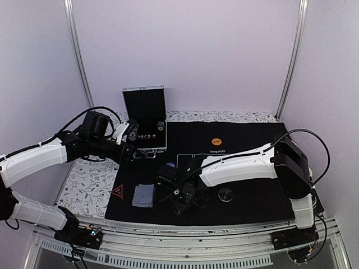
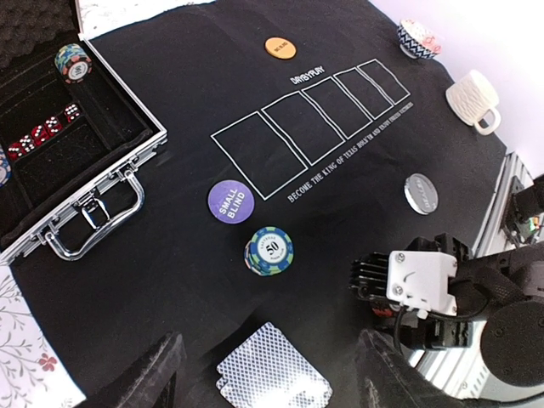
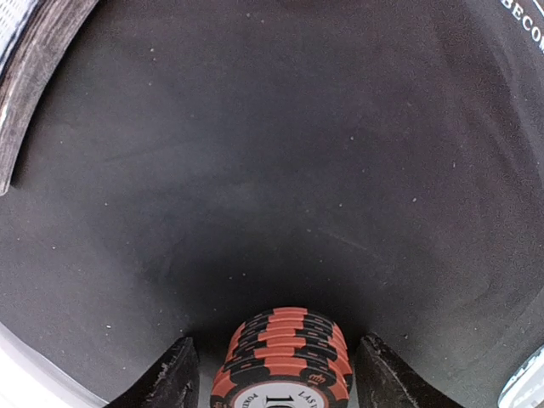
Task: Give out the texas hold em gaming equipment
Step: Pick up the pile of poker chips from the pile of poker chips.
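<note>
A stack of red-black poker chips (image 3: 289, 357) stands on the black mat (image 1: 252, 145). My right gripper (image 3: 276, 374) is open around it, with a gap on each side; in the top view this gripper (image 1: 180, 200) is low at the mat's front. My left gripper (image 2: 272, 361) hangs open and empty above the pile of playing cards (image 2: 272, 378), near the case in the top view (image 1: 130, 147). A green-blue chip stack (image 2: 269, 251), a purple small-blind disc (image 2: 230, 201), an orange disc (image 2: 280, 48) and a clear disc (image 2: 421, 193) lie on the mat. The red triangle marker (image 1: 117, 191) lies left of the cards (image 1: 143, 195).
An open metal case (image 1: 145, 117) stands at the mat's back left, holding a chip stack (image 2: 72, 61) and red dice (image 2: 42, 134). A white cup (image 2: 472, 98) and a patterned bowl (image 2: 418, 38) sit at the mat's right edge. The right arm's wrist (image 2: 416, 280) is beside the cards.
</note>
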Controlling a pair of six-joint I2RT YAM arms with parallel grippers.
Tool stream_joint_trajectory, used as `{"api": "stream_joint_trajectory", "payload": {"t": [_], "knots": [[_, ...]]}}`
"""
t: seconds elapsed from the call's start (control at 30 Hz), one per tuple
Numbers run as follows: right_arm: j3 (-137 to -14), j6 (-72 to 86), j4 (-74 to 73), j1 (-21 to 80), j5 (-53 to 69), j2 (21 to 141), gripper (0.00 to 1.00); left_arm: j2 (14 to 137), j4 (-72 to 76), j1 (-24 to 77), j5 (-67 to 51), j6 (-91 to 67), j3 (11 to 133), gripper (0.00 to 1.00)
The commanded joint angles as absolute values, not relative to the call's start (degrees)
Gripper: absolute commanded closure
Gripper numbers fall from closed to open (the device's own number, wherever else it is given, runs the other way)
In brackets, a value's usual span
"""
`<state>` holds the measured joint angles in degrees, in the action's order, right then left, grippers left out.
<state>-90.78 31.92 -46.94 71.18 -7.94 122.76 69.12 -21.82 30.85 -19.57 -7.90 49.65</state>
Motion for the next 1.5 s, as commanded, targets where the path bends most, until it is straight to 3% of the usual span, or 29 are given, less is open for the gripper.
{"api": "stream_joint_trajectory", "payload": {"t": [0.0, 0.83, 1.23, 1.47], "knots": [[-91.8, 31.4, -48.2, 71.5, -9.2, 125.1, 0.38, 69.7, -22.1, 30.1, -20.8, -7.0, 48.9, 0.30], [-92.2, 30.8, -48.9, 71.8, -14.4, 119.9, 0.96, 68.6, -23.2, 30.0, -20.7, -6.5, 49.3, 0.30], [-90.7, 27.8, -48.0, 69.3, -14.5, 114.7, 0.97, 68.6, -23.2, 29.9, -20.8, -6.4, 49.2, 0.30], [-89.0, 20.5, -45.9, 57.6, -14.3, 109.0, 0.97, 68.4, -24.3, 30.0, -20.6, -5.9, 49.7, 0.30]]}}
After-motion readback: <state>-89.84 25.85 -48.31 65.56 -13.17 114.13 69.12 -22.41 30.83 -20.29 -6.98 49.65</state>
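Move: The pile of red-and-black poker chips stands between the right hand's open fingers, at the hand point itself. From the right hand, the blue-green chip stack is about 12 cm ahead and 7 cm left, the card deck some 4 cm ahead and 16 cm left, and the clear disc roughly 5 cm ahead and 17 cm right, all near table height. From the left hand the red pile lies about 10 cm back, 19 cm right and 17 cm below. Nearly still at first, the right hand closes its fingers from well open to a bit under half and pinches the red-and-black chips between both pads by their rims, staying down on the mat for about another half second. Then, keeping that grip, it lifts the chips slowly and then faster, about 6 cm up, swinging some 5 cm forward and slightly right towards the printed card outlines as the fingertips tilt forward a little. ##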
